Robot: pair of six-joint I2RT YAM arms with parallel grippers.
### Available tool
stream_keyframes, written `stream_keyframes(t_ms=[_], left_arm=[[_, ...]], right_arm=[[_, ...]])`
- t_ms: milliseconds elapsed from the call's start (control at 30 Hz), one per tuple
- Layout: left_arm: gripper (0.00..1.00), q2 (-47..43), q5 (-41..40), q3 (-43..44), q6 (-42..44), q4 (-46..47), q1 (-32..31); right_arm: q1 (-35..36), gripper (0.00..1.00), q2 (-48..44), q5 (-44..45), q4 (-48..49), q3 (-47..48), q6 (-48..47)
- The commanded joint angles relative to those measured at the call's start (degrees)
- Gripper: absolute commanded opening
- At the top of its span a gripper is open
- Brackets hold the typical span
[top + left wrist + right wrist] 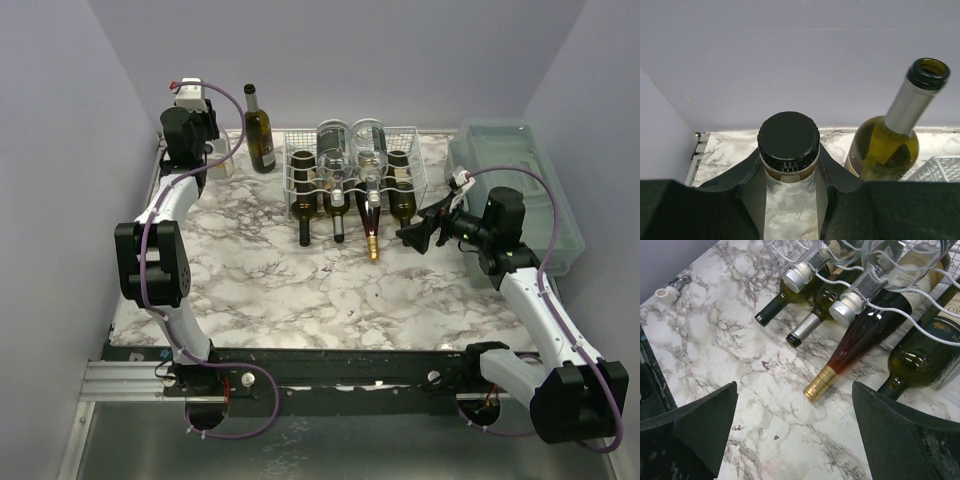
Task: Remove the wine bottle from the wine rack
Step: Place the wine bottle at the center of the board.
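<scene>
The white wire wine rack (352, 172) stands at the back middle of the marble table and holds several wine bottles lying neck-forward on two tiers. My left gripper (789, 167) is at the back left corner, shut on the neck of a clear bottle with a black screw cap (788, 139), away from the rack. A green wine bottle (259, 130) stands upright beside it, left of the rack. My right gripper (796, 437) hovers open over bare table in front of the rack's right end. A gold-capped amber bottle (852, 342) and a dark green bottle (920, 362) lie just beyond its fingers.
A translucent green-grey plastic box (515, 190) sits at the right edge, behind the right arm. Two clear bottles with silver caps (801, 274) lie on the rack's upper tier. A small white cork-like piece (665, 293) lies at the table's edge. Purple walls close in the back and sides.
</scene>
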Motion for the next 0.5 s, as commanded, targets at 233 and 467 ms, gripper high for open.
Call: stream_keyframes(t_ms=[233, 467], left_arm=[[0.00, 5.9, -0.7, 13.3, -5.0, 13.1, 1.2], [0.00, 10.5, -1.9, 18.1, -7.0, 13.5, 1.2]], right_arm=[[-0.2, 1.00, 0.3, -0.9, -1.3, 0.6, -1.6], [-0.2, 1.00, 0.8, -1.1, -1.9, 1.0, -2.0]])
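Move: The left hand already holds the clear bottle upright by its neck. The free spot on the board that it is being taken to lies about 6 cm ahead, 1 cm left and some 27 cm below that hand. The green bottle stands about 6 cm ahead and 9 cm to the right; the rack's leftmost lying bottle is about 8 cm back and 20 cm right. From the idle right hand the spot is roughly 31 cm ahead and 45 cm left. Forward about 5 cm, slowing a little, the left hand carries the clear bottle towards the back wall and the free spot left of the green bottle. It drifts just over 1 cm left early on, then sinks about 1 cm as it goes. Its left side dips some 5 degrees, the fingers keeping their grip just under the black cap. ##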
